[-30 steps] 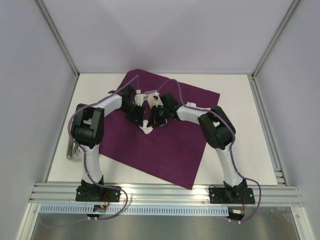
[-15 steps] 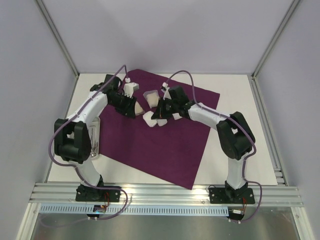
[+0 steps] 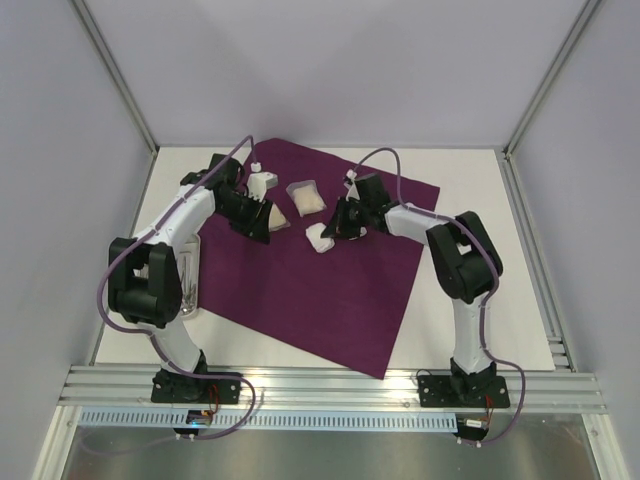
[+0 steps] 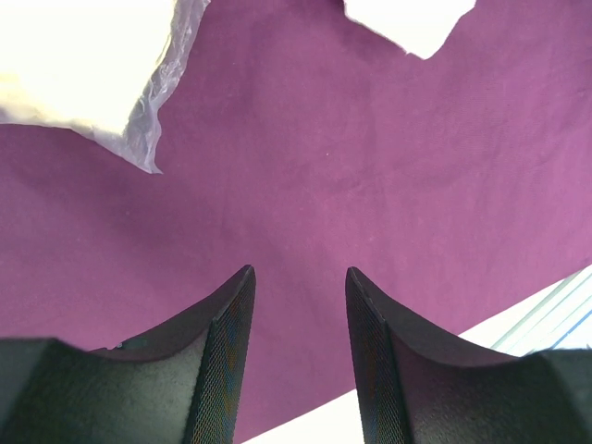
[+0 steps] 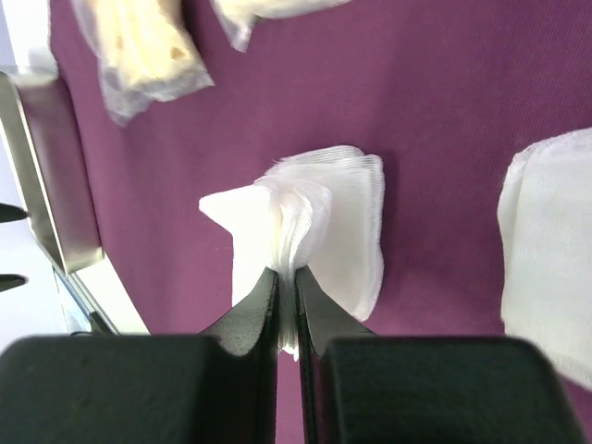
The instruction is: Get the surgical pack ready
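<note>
The surgical pack (image 3: 320, 290) is a plum-purple drape spread flat as a big sheet on the white table. My right gripper (image 3: 334, 230) is shut on a folded stack of white gauze (image 3: 320, 238), pinching its edge low over the drape; the right wrist view shows the gripper (image 5: 287, 273) and the gauze (image 5: 324, 217) between its jaws. My left gripper (image 3: 265, 222) is open and empty well above the drape's left part, as the left wrist view (image 4: 298, 273) shows. A clear plastic packet (image 3: 306, 196) lies on the drape between the grippers.
A metal tray (image 3: 187, 282) sits off the drape's left edge and also shows in the right wrist view (image 5: 42, 176). A second gauze stack (image 5: 550, 254) lies right of the held one. Another plastic packet (image 4: 79, 65) lies ahead of my left gripper.
My left gripper has risen higher above the drape. My right gripper has shifted right with the gauze stack.
</note>
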`<state>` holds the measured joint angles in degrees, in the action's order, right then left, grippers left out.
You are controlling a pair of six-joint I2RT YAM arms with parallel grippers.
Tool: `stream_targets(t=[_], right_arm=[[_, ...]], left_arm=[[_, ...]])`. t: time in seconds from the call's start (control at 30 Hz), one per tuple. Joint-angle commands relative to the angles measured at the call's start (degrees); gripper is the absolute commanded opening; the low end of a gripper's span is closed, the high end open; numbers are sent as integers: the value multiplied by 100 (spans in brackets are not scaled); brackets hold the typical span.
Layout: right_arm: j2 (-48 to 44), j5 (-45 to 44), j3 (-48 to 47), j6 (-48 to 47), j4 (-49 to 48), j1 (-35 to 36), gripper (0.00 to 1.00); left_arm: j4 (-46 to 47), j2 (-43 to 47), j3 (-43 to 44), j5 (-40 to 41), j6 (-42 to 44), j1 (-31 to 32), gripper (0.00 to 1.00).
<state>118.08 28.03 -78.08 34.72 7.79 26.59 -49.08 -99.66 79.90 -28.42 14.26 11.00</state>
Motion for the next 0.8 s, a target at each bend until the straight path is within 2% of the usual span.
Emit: stream_targets(t=[0.0,0.37,0.6,0.77], right_arm=[[337,343,-330,79,-182,-40,0],[277,-192,-119,-61,-50,-75,0],[-39,-605,-260,-387,425,21,28],[-470,-1105,-260,-536,714,75,36]], left_arm=[[-75,-45,8,-119,94,16,53],[-102,-71,17,-146,103,16,52],[-198,-133,52,-322,121,16,52],[-225,-151,96,-357,130,16,52]])
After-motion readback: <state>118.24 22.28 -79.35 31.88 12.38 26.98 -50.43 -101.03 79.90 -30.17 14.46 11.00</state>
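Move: The right gripper holds a pinched, hanging gauze; the gauze stack meant for it is about 1 cm ahead, 2 cm left and 3 cm below. The next gauze lies roughly 2 cm ahead and 6 cm right, the middle bag about 8 cm ahead and 4 cm left, both some 3 cm below. From the left gripper, waiting empty, the same stack lies level fore-and-aft, about 12 cm right and 9 cm below. Lower the right gripper almost straight down by about 3 cm, setting the pinched gauze onto the stack. Hold there briefly, then open the fingers to roughly a third to let go of the gauze, and back off upward by some 1.5 cm while easing about 1 cm to the right. ##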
